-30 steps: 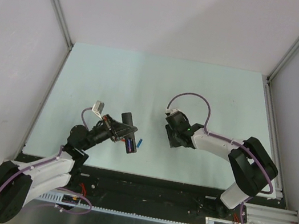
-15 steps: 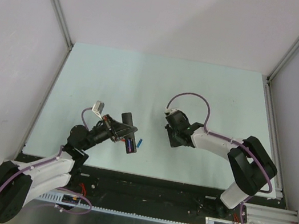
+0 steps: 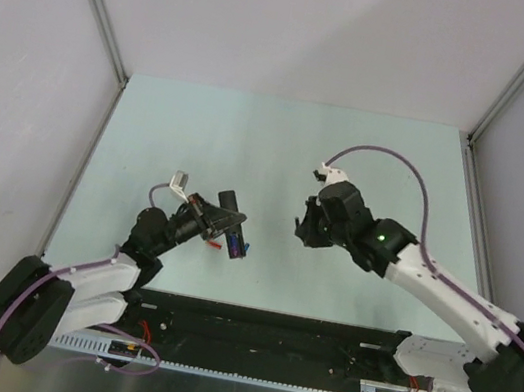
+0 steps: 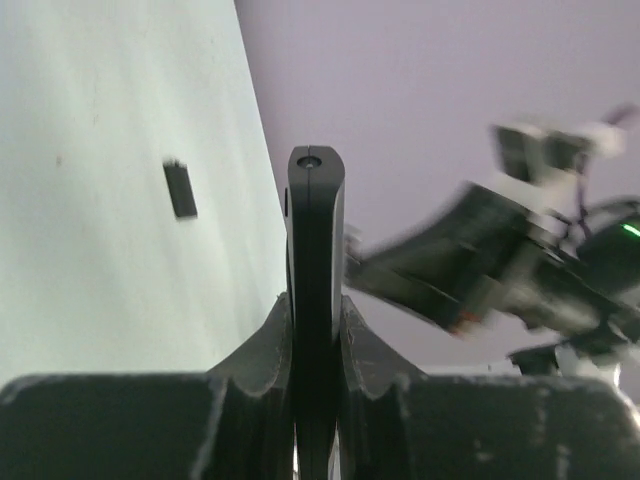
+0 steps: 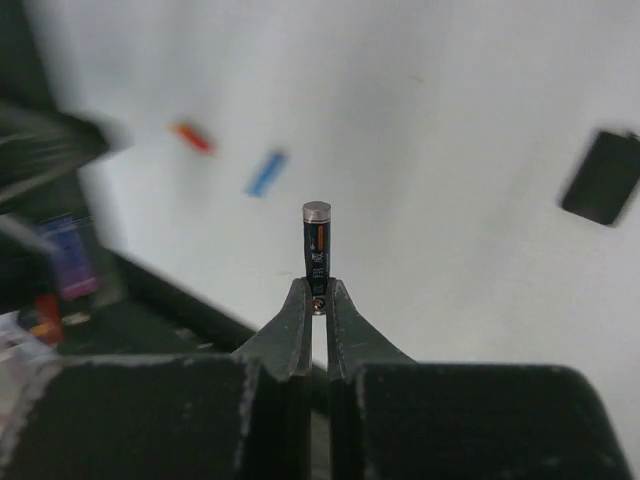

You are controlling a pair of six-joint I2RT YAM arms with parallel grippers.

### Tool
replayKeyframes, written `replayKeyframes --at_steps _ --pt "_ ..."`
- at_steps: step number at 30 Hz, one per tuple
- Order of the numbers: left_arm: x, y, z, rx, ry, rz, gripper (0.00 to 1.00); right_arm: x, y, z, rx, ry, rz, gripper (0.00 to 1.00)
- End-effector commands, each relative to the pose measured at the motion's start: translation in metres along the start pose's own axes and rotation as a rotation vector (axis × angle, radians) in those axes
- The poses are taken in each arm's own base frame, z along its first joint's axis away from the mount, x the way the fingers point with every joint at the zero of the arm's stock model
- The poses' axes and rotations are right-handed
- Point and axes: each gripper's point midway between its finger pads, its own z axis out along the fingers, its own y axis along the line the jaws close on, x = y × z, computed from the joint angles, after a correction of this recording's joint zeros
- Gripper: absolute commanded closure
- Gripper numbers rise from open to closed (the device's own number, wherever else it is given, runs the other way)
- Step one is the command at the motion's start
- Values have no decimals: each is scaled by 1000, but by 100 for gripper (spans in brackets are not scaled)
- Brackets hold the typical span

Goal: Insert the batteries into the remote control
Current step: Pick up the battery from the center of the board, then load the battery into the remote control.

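My left gripper (image 3: 220,221) is shut on the black remote control (image 3: 230,201), held off the table. In the left wrist view the remote (image 4: 316,220) stands edge-on between the fingers (image 4: 268,335). My right gripper (image 3: 304,228) is shut on the base of a battery (image 5: 316,235), black with an orange mark and a silvery tip. It is just right of the remote and apart from it. A blurred purple-blue patch (image 5: 65,255) shows on the remote; I cannot tell if it is the second battery.
A small blue stick (image 3: 246,248) and a small red stick (image 3: 216,245) lie on the pale green table (image 3: 182,131) beside the remote. A small flat black rectangle (image 5: 600,175) lies on the table, also in the left wrist view (image 4: 180,188). Grey walls enclose the table.
My right arm has stretched out and risen, its gripper closing on the battery. My left gripper has barely moved with the remote.
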Motion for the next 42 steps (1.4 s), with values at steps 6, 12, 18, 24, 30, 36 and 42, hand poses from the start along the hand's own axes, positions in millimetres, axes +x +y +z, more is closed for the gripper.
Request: replayKeyframes --at_steps 6,12,18,24,30,36,42 --pt "-33 -49 42 122 -126 82 100 -9 105 -100 -286 29 -17 100" --pt "-18 -49 51 158 -80 45 100 -2 99 -103 -245 69 -30 100" --pt "1 -52 58 186 -22 15 100 7 105 -88 -229 153 -68 100" --pt "10 -55 60 206 4 -3 100 13 111 -74 -220 222 -91 100" --pt "16 -57 58 215 20 9 100 9 114 -64 -220 242 -83 100" --pt "16 -54 53 211 14 19 100 8 111 -55 -190 266 -80 100" --pt "16 -53 52 208 6 24 100 7 106 -50 -155 282 -72 100"
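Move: The right hand holds the dark battery. The remote's open bay, in the left hand's grip, lies some 16 cm to the right hand's left and 8 cm back, about level in height, with the purple battery already in it. On the board, 13 cm below the right hand and 1 cm back, the blue battery lies about 16 cm left and the red one 26 cm left. From the left hand the dark battery is some 16 cm right, 2 cm ahead and slightly lower. Up and back, swinging left, the right hand carries the dark battery towards the remote, climbing about 12 cm, then sinking 7 cm to bring it close over the empty slot while tilting steeper and turning counter-clockwise; its fingers stay shut. The left hand keeps its grip, first lifting the remote forward, then bringing it right to meet the battery, about 6 cm in all. ##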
